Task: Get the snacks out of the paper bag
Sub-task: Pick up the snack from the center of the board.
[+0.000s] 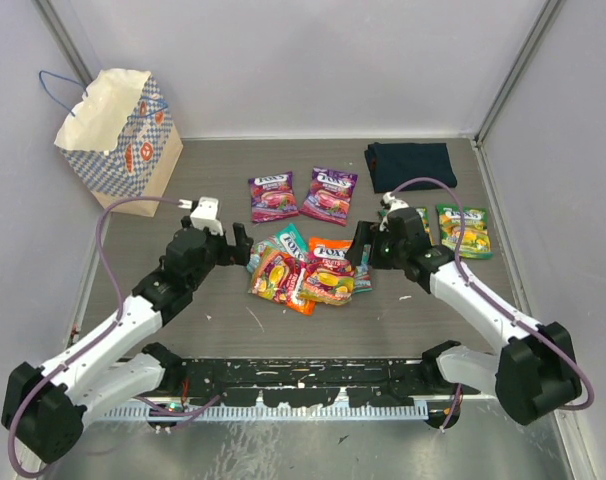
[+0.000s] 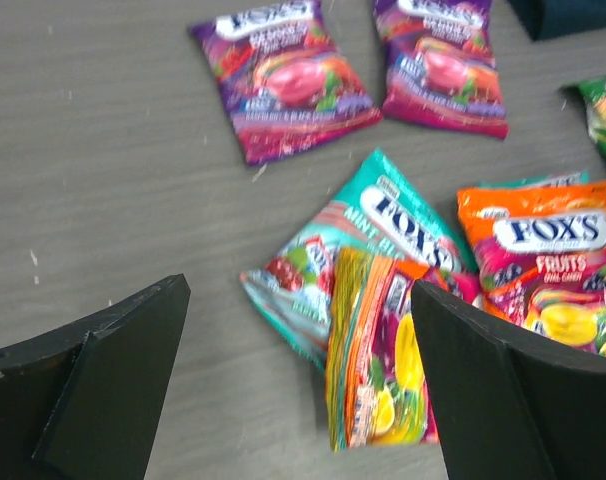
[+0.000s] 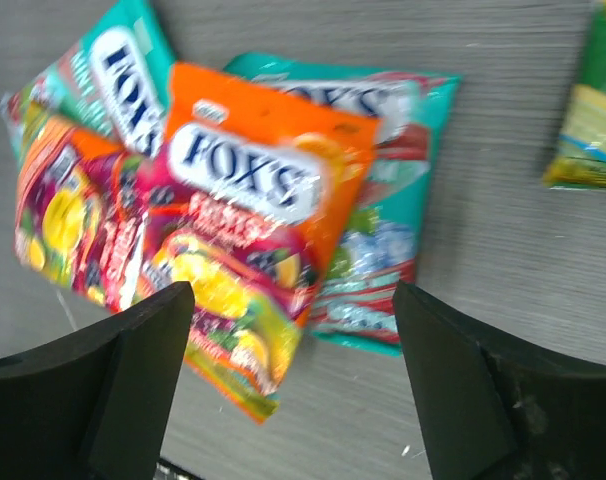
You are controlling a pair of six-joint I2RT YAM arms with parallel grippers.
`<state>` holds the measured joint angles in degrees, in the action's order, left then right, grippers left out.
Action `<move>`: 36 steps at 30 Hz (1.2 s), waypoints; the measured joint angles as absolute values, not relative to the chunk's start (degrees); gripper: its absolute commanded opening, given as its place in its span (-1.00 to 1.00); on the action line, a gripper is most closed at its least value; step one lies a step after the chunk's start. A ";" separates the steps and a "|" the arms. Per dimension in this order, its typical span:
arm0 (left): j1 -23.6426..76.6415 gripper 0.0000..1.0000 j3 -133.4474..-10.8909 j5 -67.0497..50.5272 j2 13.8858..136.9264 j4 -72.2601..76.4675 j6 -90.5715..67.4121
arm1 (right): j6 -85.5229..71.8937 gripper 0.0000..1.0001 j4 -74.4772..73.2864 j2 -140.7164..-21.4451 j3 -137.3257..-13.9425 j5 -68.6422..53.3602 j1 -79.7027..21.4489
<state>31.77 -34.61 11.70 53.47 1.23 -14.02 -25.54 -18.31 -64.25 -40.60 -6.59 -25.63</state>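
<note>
The paper bag (image 1: 113, 130) stands upright at the far left corner, apart from both arms. Several snacks lie on the table: two purple packets (image 1: 272, 195) (image 2: 288, 80), green ones (image 1: 463, 230) at the right, and a central pile of teal (image 1: 283, 245) (image 2: 383, 225) and orange packets (image 1: 328, 270) (image 3: 253, 220). My left gripper (image 1: 241, 245) (image 2: 298, 380) is open at the pile's left side, an orange-red packet (image 2: 378, 350) lying by its right finger. My right gripper (image 1: 361, 245) (image 3: 295, 380) is open over the pile's right side, above the orange packet's corner and a teal packet (image 3: 383, 250).
A dark navy folded cloth (image 1: 410, 160) lies at the back right. Grey walls close in the table at the back and both sides. A black rail (image 1: 303, 385) runs along the near edge between the arm bases.
</note>
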 measured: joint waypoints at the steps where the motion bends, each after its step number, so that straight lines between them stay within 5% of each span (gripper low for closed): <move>1: 31.77 0.90 -33.45 11.79 52.16 0.08 -14.81 | -25.50 0.54 -17.89 -65.10 -40.60 -6.61 -23.73; 4: 31.77 0.92 -29.74 11.77 47.53 -3.79 -17.52 | -25.67 0.32 -15.99 -67.79 -40.60 -7.77 -20.82; 10: 31.77 1.00 -27.88 11.81 39.75 -11.46 -20.91 | -28.21 0.18 -10.15 -73.65 -40.53 -13.52 -20.82; 26: 31.77 0.96 -28.82 6.44 41.69 -15.94 -26.61 | -32.64 0.05 -4.23 -77.25 -38.30 -16.88 -20.91; 29: 31.77 0.96 -31.75 4.19 46.68 -16.14 -27.46 | -33.45 -0.15 -3.40 -77.87 -37.78 -17.08 -21.17; 33: 31.77 0.96 -35.27 0.86 51.40 -13.82 -27.62 | -34.65 -0.76 -2.96 -77.91 -37.28 -17.43 -21.30; 36: 31.77 0.96 -36.95 -2.33 52.95 -10.37 -27.38 | -34.89 -0.98 -2.79 -77.93 -37.26 -17.89 -21.32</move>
<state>31.77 -36.95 -2.33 52.95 -10.37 -27.38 -34.89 -2.79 -77.93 -37.26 -17.89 -21.32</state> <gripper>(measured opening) 0.980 0.087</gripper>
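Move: The orange snack, right-hand one of the overlapping fruit snacks, lies about 7 cm left of the right hand, 2 cm ahead and 8 cm below. Partly under its right side is a teal snack, 4 cm ahead of that hand and 3 cm left; the other fruit snack lies 18 cm left and 1 cm ahead, and the teal mint snack 18 cm left, 8 cm ahead. From the left hand, the orange snack is some 20 cm right, level ahead, 16 cm lower. The orange snack's right side is what the right hand sinks towards, about 4.5 cm, easing a little forward and, after a small swing right, left; the fingers go from wide open to nearly shut just over it, though contact can't be seen. The empty left hand draws back some 6 cm while sinking, then swings right and rises, its wrist tipping down. ##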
